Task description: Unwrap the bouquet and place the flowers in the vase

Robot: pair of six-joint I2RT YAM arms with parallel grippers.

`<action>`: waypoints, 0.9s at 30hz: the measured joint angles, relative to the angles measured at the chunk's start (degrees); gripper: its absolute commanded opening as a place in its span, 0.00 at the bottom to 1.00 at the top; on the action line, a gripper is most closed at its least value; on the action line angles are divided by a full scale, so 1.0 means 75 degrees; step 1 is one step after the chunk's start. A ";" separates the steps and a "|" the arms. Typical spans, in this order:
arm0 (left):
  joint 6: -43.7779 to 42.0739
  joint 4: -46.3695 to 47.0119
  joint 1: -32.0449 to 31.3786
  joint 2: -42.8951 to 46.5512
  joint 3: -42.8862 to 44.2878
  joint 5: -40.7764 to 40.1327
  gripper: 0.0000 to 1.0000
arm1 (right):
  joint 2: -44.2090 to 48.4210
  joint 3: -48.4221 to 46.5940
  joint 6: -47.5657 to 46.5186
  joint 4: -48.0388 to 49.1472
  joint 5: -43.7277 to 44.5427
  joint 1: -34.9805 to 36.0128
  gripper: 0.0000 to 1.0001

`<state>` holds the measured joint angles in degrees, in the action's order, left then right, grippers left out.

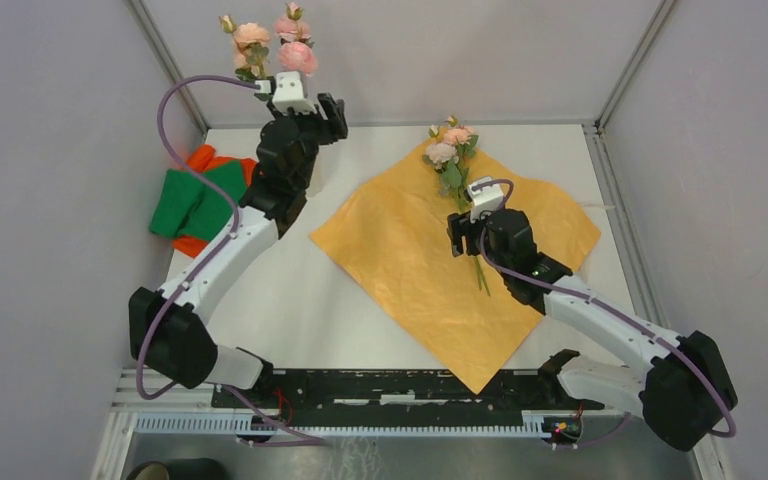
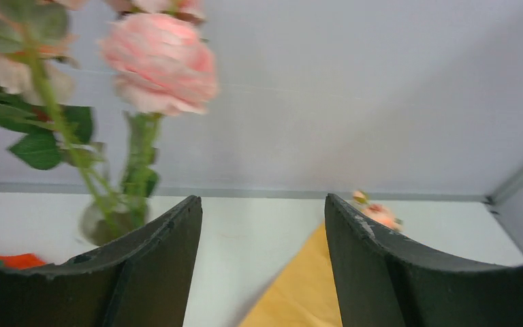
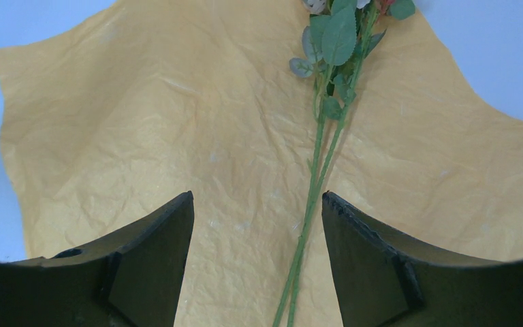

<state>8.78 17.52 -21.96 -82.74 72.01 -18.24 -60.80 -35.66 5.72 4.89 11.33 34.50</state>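
The bouquet's orange paper (image 1: pixel 400 260) lies spread flat on the table, with two pink flowers (image 1: pixel 447 150) resting on its far part. Their thin green stems (image 3: pixel 313 184) run below the fingers of my right gripper (image 3: pixel 259 204), which hovers open well above the paper (image 3: pixel 143 122). Several more pink flowers (image 1: pixel 275 45) stand upright at the back left. In the left wrist view their stems (image 2: pixel 136 177) drop into a blurred greyish rim (image 2: pixel 95 225), apparently the vase. My left gripper (image 2: pixel 263 204) is open and empty, just right of them. The arm hides the vase in the top view.
A green cloth (image 1: pixel 195 195) and an orange cloth (image 1: pixel 205 157) lie bunched at the table's left edge, beside the left arm. Grey walls with metal corner posts close in the back and both sides. A black rail (image 1: pixel 400 385) runs along the near edge.
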 measured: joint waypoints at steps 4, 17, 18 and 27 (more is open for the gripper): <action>0.0256 -0.0154 -0.0944 0.0568 -0.0557 0.0099 0.72 | -0.0799 -0.0595 0.0000 -0.0020 0.0542 -0.0023 0.70; 0.2550 -0.0959 -0.2142 0.1425 -0.2882 0.1204 0.71 | -0.3031 -0.1906 0.0169 -0.0032 0.0425 -0.1451 0.71; 0.2725 -0.0953 -0.2142 0.1489 -0.3022 0.1320 0.71 | -0.3255 -0.1993 0.0207 -0.0038 0.0291 -0.1524 0.72; 0.3582 -0.0819 -0.2180 0.1722 -0.4278 0.2130 0.70 | -0.4331 -0.2264 0.0402 -0.0052 -0.0373 -0.1670 0.68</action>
<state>35.64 11.38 -38.30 -69.82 39.92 -2.26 -93.27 -52.64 8.73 4.49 8.54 21.98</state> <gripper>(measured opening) 0.716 0.720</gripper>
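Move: For the empty right gripper, the bare stems of the flowers left on the wrapping paper lie about 13 cm ahead, 4 cm to its right and 16 cm below. Their pink heads are some 30 cm straight ahead, and the paper's middle is about 7 cm straight ahead, both well below. From the left gripper the same stems are roughly 34 cm right, 4 cm back and 36 cm down; the filled vase stands 8 cm ahead, 8 cm left and about 24 cm below. Send the open right gripper forward about 10 cm, drifting slightly right, then sink some 9 cm over the stems, tipping the fingers down another 15 degrees. Meanwhile draw the open left gripper away from the vase, first right and back, then down and back, nearly 20 cm lower in all, tipping down and swinging clockwise about 30 degrees each, towards the paper. ##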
